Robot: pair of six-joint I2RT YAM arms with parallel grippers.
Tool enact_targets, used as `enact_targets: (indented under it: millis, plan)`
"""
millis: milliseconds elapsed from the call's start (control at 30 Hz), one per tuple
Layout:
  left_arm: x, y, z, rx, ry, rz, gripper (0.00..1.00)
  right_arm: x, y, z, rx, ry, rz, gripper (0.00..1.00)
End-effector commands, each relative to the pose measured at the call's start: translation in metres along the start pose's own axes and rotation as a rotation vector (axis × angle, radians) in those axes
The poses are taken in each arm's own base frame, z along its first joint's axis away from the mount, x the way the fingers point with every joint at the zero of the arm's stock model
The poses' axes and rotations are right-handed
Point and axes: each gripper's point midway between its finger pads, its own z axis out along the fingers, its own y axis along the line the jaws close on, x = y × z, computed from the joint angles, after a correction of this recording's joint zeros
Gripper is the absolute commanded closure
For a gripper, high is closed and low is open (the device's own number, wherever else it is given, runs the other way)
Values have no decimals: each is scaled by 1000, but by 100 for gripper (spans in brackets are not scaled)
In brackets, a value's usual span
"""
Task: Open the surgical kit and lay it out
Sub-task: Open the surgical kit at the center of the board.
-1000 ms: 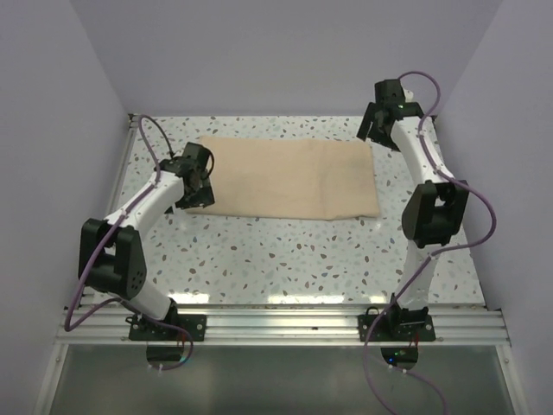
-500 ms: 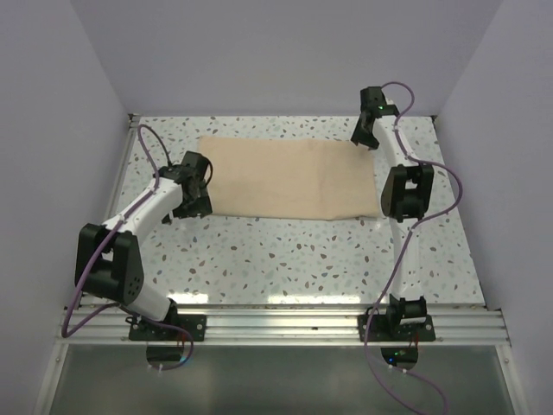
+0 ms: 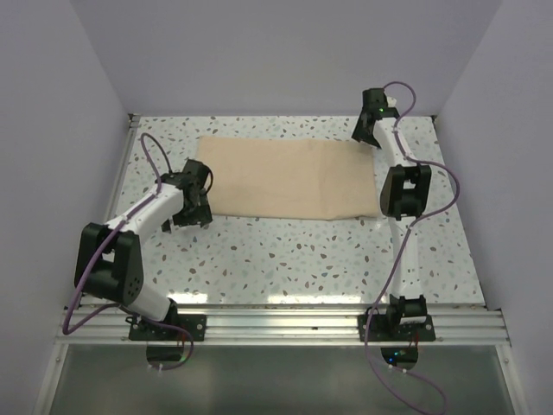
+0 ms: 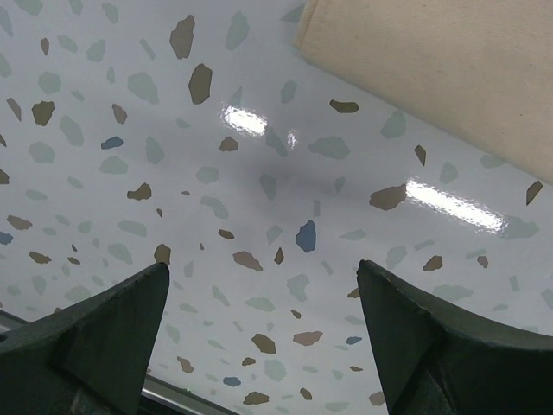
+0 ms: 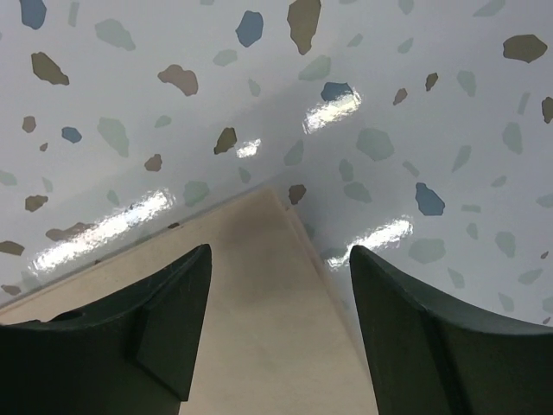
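Observation:
The beige cloth wrap [image 3: 289, 178] lies folded flat at the back middle of the table. My left gripper [image 3: 192, 206] is open and empty, just off the wrap's near left corner; the left wrist view shows that corner [image 4: 449, 60] beyond my spread fingers [image 4: 112, 324]. My right gripper [image 3: 365, 134] is open and empty, above the wrap's far right corner; that corner [image 5: 268, 285] shows between my fingers [image 5: 164, 320] in the right wrist view. No steel tray or silver instruments are in sight.
The speckled tabletop [image 3: 285, 255] has walls at the back and both sides. A metal rail [image 3: 285, 322] with the arm bases runs along the near edge.
My left gripper has slid a little toward the near side, off the wrap's left edge. My right arm came down over the wrap's far right corner.

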Motion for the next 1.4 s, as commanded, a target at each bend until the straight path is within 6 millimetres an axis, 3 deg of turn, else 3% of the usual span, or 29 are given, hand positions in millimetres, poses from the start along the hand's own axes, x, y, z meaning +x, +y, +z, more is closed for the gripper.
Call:
enact_targets:
  millis: [0,200,367,733,1033,1367]
  plan:
    - [-3,-7,4,23,-14,-32,6,-23,-3,9,7,-78,15,32]
    - [4,-6,10,12,4,-12,6,-10,1,30,-6,-50,16,40]
    - [3,-5,12,3,4,5,6,-6,3,35,-13,-51,21,52]
    - [-1,-14,20,13,17,27,6,-25,-2,16,-5,-96,17,68]
    - [2,-11,21,6,19,30,7,-22,3,14,-15,-89,12,89]
    - [3,-10,19,9,12,27,7,-30,7,-1,-44,-98,23,100]
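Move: The surgical kit's far right corner lies just ahead of the right hand, about 3 cm forward, 1 cm to its right and 4 cm below. The kit's near right corner is some 27 cm back and 1 cm to the left of that hand. From the left hand, the kit's near left corner is about 8 cm ahead, 3 cm left and 4 cm below; the far right corner is roughly 36 cm ahead and 62 cm right. The right hand dips about 3 cm and reaches some 2 cm forward, edging slightly right, onto the kit's far right corner, then stays there while its part-open fingers close fully and pinch the cloth just short of its tip. Meanwhile the left hand sinks a little under 3 cm towards the board just outside the kit's near left corner, tilting slightly, its fingers staying wide open and clear of the cloth. ##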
